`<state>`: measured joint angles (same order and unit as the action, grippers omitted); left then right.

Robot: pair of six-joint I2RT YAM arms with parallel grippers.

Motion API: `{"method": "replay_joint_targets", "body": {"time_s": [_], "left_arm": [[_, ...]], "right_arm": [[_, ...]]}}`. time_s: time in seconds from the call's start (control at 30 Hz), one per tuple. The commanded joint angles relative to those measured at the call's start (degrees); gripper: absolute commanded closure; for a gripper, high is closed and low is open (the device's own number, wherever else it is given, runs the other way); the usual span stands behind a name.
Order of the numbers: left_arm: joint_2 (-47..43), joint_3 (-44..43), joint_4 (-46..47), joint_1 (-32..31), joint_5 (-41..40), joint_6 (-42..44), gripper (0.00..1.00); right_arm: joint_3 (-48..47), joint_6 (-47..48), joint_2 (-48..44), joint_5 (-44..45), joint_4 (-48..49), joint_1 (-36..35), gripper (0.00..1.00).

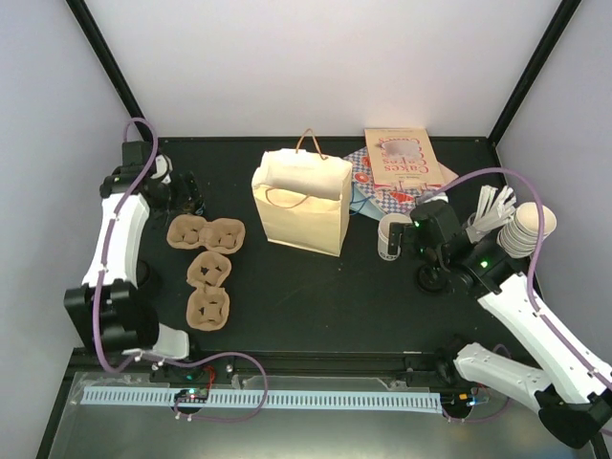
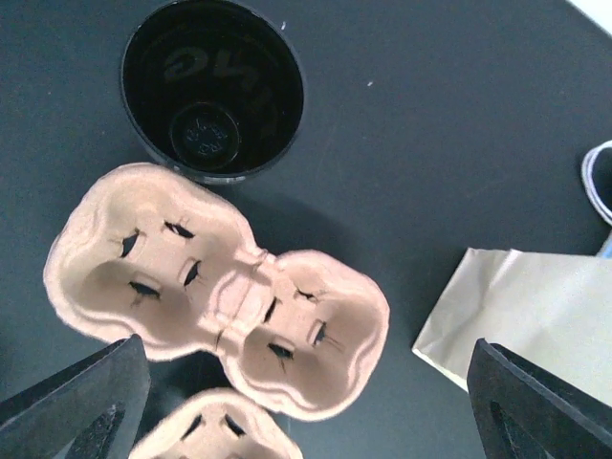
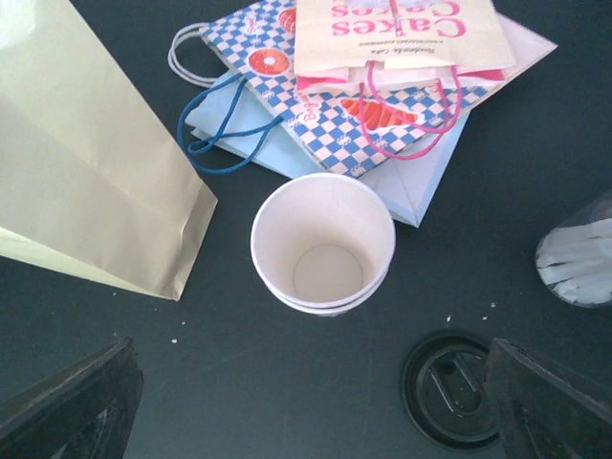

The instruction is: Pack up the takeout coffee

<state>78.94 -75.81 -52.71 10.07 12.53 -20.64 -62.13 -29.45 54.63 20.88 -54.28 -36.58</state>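
A lidded takeout coffee is out of view. Below my open right gripper (image 3: 311, 356) stands a lidless cream-white paper cup (image 3: 323, 244), seemingly two nested. A round black lid (image 3: 449, 387) lies flat on the table to the cup's right. From above, that cup (image 1: 389, 236) sits just left of the right gripper (image 1: 417, 235). The tan paper bag (image 1: 301, 201) stands open mid-table. My left gripper (image 2: 306, 352) hangs open over a brown cup carrier (image 2: 215, 287), holding nothing. The fingers (image 2: 81, 402) show at the bottom corners.
A black open cup (image 2: 212, 91) stands beyond the carrier. One more carrier lies in front of it. Printed flat bags (image 1: 397, 164) lie at the back right. A stack of cream cups (image 1: 531, 229) and wrapped white sticks (image 1: 495, 206) sit at the far right.
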Motion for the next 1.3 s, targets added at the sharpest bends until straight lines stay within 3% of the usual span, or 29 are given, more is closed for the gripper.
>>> {"method": "replay_joint_targets", "body": {"time_s": [0.0,0.13,0.3,0.57,0.73,0.97,1.27], "left_arm": [[5.76,-5.83,-0.38,0.09,-0.94,2.63,0.07],[7.21,-6.58,0.44,-0.50,0.24,2.79,0.09],[1.73,-0.48,5.99,-1.09,2.85,2.40,0.10],[-7.14,10.29,12.02,-1.16,9.59,2.93,0.10],[-12.47,16.85,16.50,-1.35,13.55,2.38,0.10],[-20.06,24.47,22.29,-3.61,13.91,2.05,0.10],[-22.13,25.76,23.77,-4.25,17.21,0.55,0.09]], "right_arm": [[0.09,-0.15,-3.02,5.29,-1.67,0.29,0.00],[-4.26,-2.09,0.09,11.56,-7.39,0.70,0.00],[-9.37,-1.31,1.71,13.66,-10.68,6.23,0.05],[-14.79,0.30,2.74,9.46,-13.89,25.74,0.15],[-17.51,-5.11,4.61,10.79,-15.91,31.75,0.21],[-19.24,-6.60,8.82,3.31,-15.05,45.22,0.40],[-22.96,-13.03,13.87,-1.32,-15.97,57.68,0.43]]}}
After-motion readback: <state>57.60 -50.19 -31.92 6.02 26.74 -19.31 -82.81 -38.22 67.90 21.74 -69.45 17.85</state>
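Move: The cup stack stands about 31 cm right of the right hand, 7 ahead and 14 lower; the straw cup is 22 right, 11 ahead, the white cup 8 straight ahead, the black lid 12 right, 1 ahead. The left hand hovers over the upper carrier (1 ahead, 2 left, 18 below), the black cup 9 ahead, 5 left; the bag stands some 25 cm to its right, 1 ahead. Right hand sweeps about 25 cm right towards the cup stack, turning 60 degrees clockwise, fingers narrowing; left eases right, back. ##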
